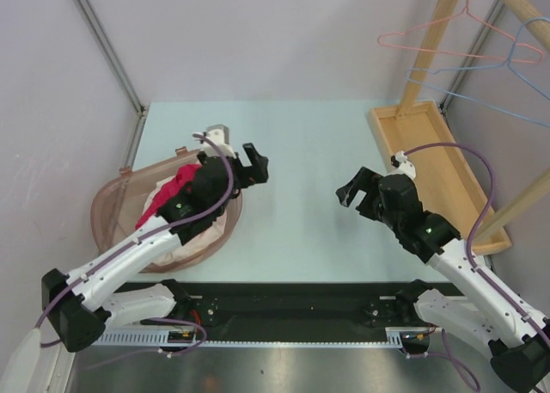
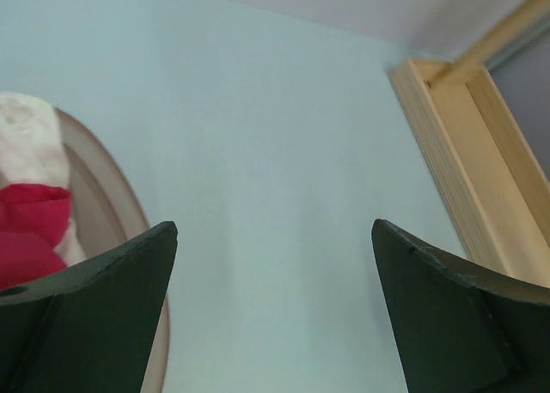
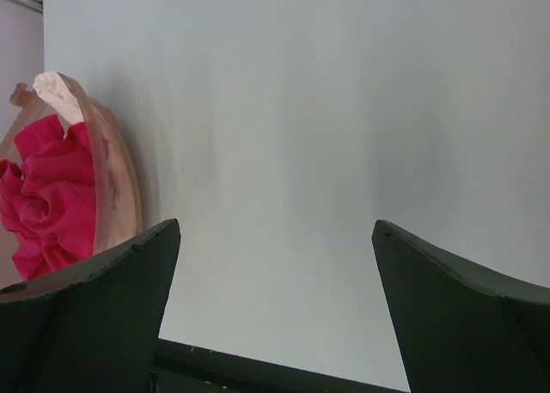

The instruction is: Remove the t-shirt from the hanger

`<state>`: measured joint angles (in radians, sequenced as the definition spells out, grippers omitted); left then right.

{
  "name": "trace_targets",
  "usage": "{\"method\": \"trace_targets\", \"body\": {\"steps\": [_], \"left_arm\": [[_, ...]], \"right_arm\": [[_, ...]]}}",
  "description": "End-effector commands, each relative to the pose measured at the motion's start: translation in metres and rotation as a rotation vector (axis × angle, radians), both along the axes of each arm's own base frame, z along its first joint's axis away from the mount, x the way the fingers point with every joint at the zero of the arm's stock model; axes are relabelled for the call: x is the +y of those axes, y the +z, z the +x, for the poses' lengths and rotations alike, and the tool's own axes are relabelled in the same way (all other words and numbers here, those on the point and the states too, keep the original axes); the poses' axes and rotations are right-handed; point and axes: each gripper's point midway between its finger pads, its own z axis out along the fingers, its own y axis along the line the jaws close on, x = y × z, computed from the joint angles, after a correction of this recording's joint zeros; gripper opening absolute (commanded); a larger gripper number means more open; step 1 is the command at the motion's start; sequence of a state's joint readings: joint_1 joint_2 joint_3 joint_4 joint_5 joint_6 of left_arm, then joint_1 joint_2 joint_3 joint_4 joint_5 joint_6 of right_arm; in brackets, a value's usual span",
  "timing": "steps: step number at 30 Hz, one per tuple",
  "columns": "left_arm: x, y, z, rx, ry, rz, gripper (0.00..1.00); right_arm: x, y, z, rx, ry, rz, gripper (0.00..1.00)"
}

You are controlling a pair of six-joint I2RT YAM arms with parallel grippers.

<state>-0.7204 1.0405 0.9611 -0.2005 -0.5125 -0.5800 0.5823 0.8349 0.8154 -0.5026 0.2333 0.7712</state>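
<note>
A red garment (image 1: pixel 174 192) lies bunched with white cloth (image 1: pixel 185 242) in a brown basket (image 1: pixel 107 205) at the left. It also shows in the left wrist view (image 2: pixel 30 230) and the right wrist view (image 3: pixel 51 195). A pink hanger (image 1: pixel 430 45) and a blue hanger (image 1: pixel 524 56) hang bare on the wooden rack at the top right. My left gripper (image 1: pixel 260 163) (image 2: pixel 275 225) is open and empty, just right of the basket above the table. My right gripper (image 1: pixel 346 195) (image 3: pixel 276 224) is open and empty over the middle of the table.
A shallow wooden tray (image 1: pixel 430 165) lies along the right side, also in the left wrist view (image 2: pixel 464 144). The wooden rack post (image 1: pixel 430 45) rises from its far end. The basket rim (image 3: pixel 116 187) stands left of my right gripper. A black rail (image 1: pixel 284 303) runs along the near edge.
</note>
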Motion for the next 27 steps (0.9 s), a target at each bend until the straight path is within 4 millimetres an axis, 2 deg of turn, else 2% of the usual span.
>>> {"method": "trace_targets", "body": {"steps": [1,2,4,7,8,10,11,13,14,15,16,17,19,20,22,23,27], "left_arm": [[-0.045,0.001,-0.012,-0.081,-0.192,0.043,1.00],[-0.057,0.000,-0.020,-0.098,-0.253,0.028,1.00],[-0.076,-0.014,-0.035,-0.101,-0.373,-0.002,1.00],[-0.092,-0.029,-0.058,-0.112,-0.498,-0.045,1.00],[-0.098,-0.034,-0.067,-0.109,-0.552,-0.057,1.00],[-0.100,-0.050,-0.081,-0.089,-0.606,-0.084,1.00],[-0.099,-0.067,-0.090,-0.055,-0.637,-0.083,1.00],[-0.097,-0.067,-0.099,-0.066,-0.658,-0.126,1.00],[-0.097,-0.083,-0.111,-0.038,-0.709,-0.133,1.00],[-0.096,-0.075,-0.116,-0.075,-0.724,-0.170,1.00],[-0.096,-0.077,-0.122,-0.074,-0.743,-0.193,1.00],[-0.094,-0.092,-0.131,-0.054,-0.772,-0.197,1.00],[-0.091,-0.086,-0.142,-0.086,-0.804,-0.247,1.00],[-0.089,-0.099,-0.152,-0.069,-0.836,-0.253,1.00],[-0.084,-0.093,-0.161,-0.109,-0.857,-0.303,1.00],[-0.081,-0.110,-0.169,-0.086,-0.873,-0.301,1.00],[-0.068,-0.129,-0.183,-0.083,-0.875,-0.356,1.00]], "right_arm": [[0.004,-0.016,0.003,0.017,-0.014,0.041,0.99],[0.006,-0.020,0.002,0.027,-0.010,0.052,1.00],[0.008,-0.032,0.000,0.042,-0.006,0.062,1.00],[0.014,-0.038,-0.001,0.039,0.015,0.100,0.99],[0.015,-0.047,-0.005,0.050,0.028,0.109,1.00],[0.020,-0.048,-0.004,0.032,0.045,0.151,1.00],[0.024,-0.061,-0.011,0.054,0.077,0.163,1.00],[0.033,-0.053,-0.012,0.008,0.125,0.227,1.00],[0.037,-0.065,-0.021,0.022,0.163,0.245,0.99],[0.040,-0.059,-0.020,-0.019,0.183,0.278,1.00],[0.043,-0.063,-0.025,-0.010,0.203,0.300,1.00],[0.044,-0.061,-0.026,-0.033,0.213,0.326,1.00],[0.045,-0.068,-0.033,-0.053,0.232,0.378,1.00],[0.045,-0.069,-0.036,-0.063,0.240,0.398,1.00],[0.043,-0.075,-0.042,-0.089,0.246,0.441,1.00],[0.043,-0.074,-0.044,-0.115,0.252,0.462,0.99],[0.038,-0.091,-0.055,-0.151,0.256,0.516,1.00]]}}
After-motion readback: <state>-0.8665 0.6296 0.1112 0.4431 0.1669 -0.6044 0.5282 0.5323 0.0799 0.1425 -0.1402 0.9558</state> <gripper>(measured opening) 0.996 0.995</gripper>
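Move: Some 19 cm to the left hand's left, 5 cm back and 23 cm below lies the red t-shirt, bunched on the white cloth in the clear tub; the tub's middle is about 21 cm left and 6 cm back. From the right hand the red t-shirt is about 40 cm left, level in reach and 16 cm lower, while the wooden tray stands roughly 25 cm right, 6 cm farther out and 20 cm below. Drawing back empty beside the tub, the left hand first swings some 8 cm to the right, then heads mainly back and down over bare table towards its near edge, ending about 16 cm back and 13 cm lower and turned 45 degrees clockwise. The right hand sinks about 11 cm with some 5 cm back, rolling its left side up; both grippers stay wide open, touching nothing. ##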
